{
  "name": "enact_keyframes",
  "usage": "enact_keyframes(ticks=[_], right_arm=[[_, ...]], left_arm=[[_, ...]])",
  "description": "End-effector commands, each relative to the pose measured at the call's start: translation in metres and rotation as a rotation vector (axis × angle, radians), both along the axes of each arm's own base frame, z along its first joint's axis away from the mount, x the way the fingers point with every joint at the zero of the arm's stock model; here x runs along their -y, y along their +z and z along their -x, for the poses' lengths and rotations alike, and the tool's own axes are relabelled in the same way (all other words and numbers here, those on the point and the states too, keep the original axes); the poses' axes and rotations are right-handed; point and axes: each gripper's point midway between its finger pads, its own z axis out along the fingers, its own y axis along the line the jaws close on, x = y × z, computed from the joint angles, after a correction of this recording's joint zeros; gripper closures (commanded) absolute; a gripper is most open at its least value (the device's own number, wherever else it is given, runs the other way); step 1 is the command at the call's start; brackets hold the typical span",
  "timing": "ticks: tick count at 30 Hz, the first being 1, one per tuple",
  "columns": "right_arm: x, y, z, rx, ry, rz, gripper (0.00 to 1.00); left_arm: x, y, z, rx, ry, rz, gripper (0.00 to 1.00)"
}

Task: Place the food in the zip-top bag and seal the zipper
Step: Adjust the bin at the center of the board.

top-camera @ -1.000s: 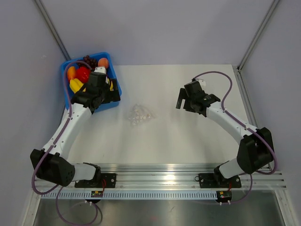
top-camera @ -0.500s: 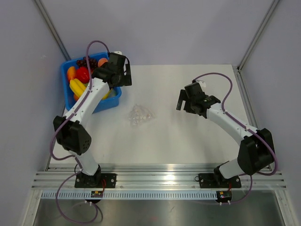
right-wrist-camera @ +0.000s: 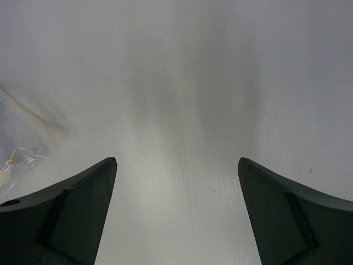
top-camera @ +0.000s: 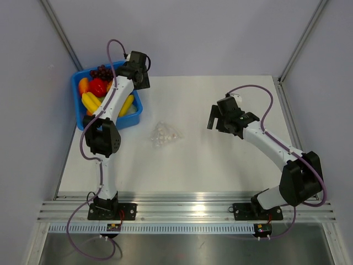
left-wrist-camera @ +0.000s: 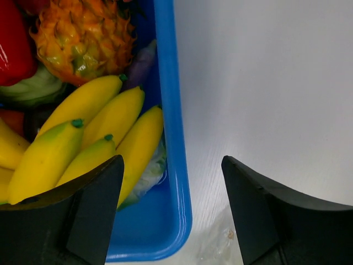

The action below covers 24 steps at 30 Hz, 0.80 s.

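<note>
The zip-top bag (top-camera: 164, 134) lies crumpled on the white table between the arms; its zipper cannot be made out. The left wrist view catches a corner of the bag (left-wrist-camera: 219, 248), and the right wrist view shows its edge (right-wrist-camera: 16, 154). The food is partly hidden behind my left arm. My left gripper (top-camera: 139, 74) (left-wrist-camera: 172, 163) hangs open over the right wall of the blue bin (top-camera: 138, 113) (left-wrist-camera: 168, 110), with nothing between its fingers. My right gripper (top-camera: 212, 120) (right-wrist-camera: 176, 161) stands open and empty over bare table, to the right of the bag.
The bin holds yellow bananas (left-wrist-camera: 94, 143), dark grapes (top-camera: 101, 72), a red pepper (top-camera: 98, 86), an orange fruit (top-camera: 84, 85) and a pineapple-like piece (left-wrist-camera: 83, 38). Grey walls close in the table on the left, back and right.
My left arm has swung back, from over the bin's near side to its far right corner, and its jaws have narrowed a little. The right arm and the bag have not moved.
</note>
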Motion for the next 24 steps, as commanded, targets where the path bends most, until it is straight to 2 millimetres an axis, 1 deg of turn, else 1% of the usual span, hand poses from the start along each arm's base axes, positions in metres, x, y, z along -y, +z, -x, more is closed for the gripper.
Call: enact_keyframes(ticks=[1,2,4,5,6,10,12,14,16,22,24], right_arm=[[0.003,0.006,-0.003,0.014,0.002,0.016,0.01],[0.005,0.003,0.0,-0.004,-0.002,0.025,0.0],[0.007,-0.001,0.003,-0.026,-0.022,0.037,0.01],[0.008,-0.002,0.004,-0.029,-0.027,0.033,0.01],[0.008,-0.003,0.006,-0.031,-0.035,0.025,0.01],[0.006,-0.007,0.015,-0.036,-0.024,-0.013,0.01],[0.006,-0.011,0.016,-0.044,-0.013,-0.004,0.01],[0.009,-0.011,0.016,-0.05,-0.015,0.018,0.01],[0.011,-0.011,0.016,-0.05,-0.017,0.032,0.0],[0.008,-0.011,0.016,-0.038,-0.002,0.013,0.0],[0.008,-0.014,0.016,-0.049,-0.002,0.019,0.01]], left_arm=[[-0.002,0.011,-0.024,0.076,0.031,-0.012,0.25],[-0.006,0.003,-0.028,0.073,0.045,-0.025,0.25],[-0.016,-0.005,-0.035,0.079,0.068,-0.031,0.25],[-0.02,-0.013,-0.037,0.067,0.079,-0.036,0.25],[-0.028,-0.016,-0.039,0.064,0.1,-0.037,0.24],[-0.04,-0.03,-0.047,0.06,0.124,-0.043,0.23],[-0.04,-0.041,-0.051,0.051,0.125,-0.041,0.23],[-0.04,-0.043,-0.054,0.055,0.129,-0.032,0.23],[-0.04,-0.051,-0.056,0.044,0.133,-0.034,0.23],[-0.037,-0.049,-0.063,0.062,0.109,-0.03,0.26],[-0.036,-0.05,-0.063,0.06,0.103,-0.029,0.3]])
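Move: The right rim of the blue bin, where I mean to take it, lies about 5 cm ahead of my left hand, 3 cm to its left and 9 cm below. Inside, the nearest banana is some 5 cm left and 1 cm back, the spiky orange fruit about 8 cm ahead and 10 cm left, both roughly 12 cm below. The zip-top bag lies 10 cm back, 8 cm right, 20 cm down. From my right hand, that rim is some 22 cm ahead, 32 cm left, slightly below. I sink my left hand about 7 cm towards the bin's right rim while reaching some 5 cm forward and 3 cm left, turning about 5 degrees counter-clockwise; after a quick drop I ease into a slow creep. My fingers stay about three-quarters open, one to each side of the rim's line, close above it. Over bare table, my right hand settles about 3 cm down and back, wide open. ##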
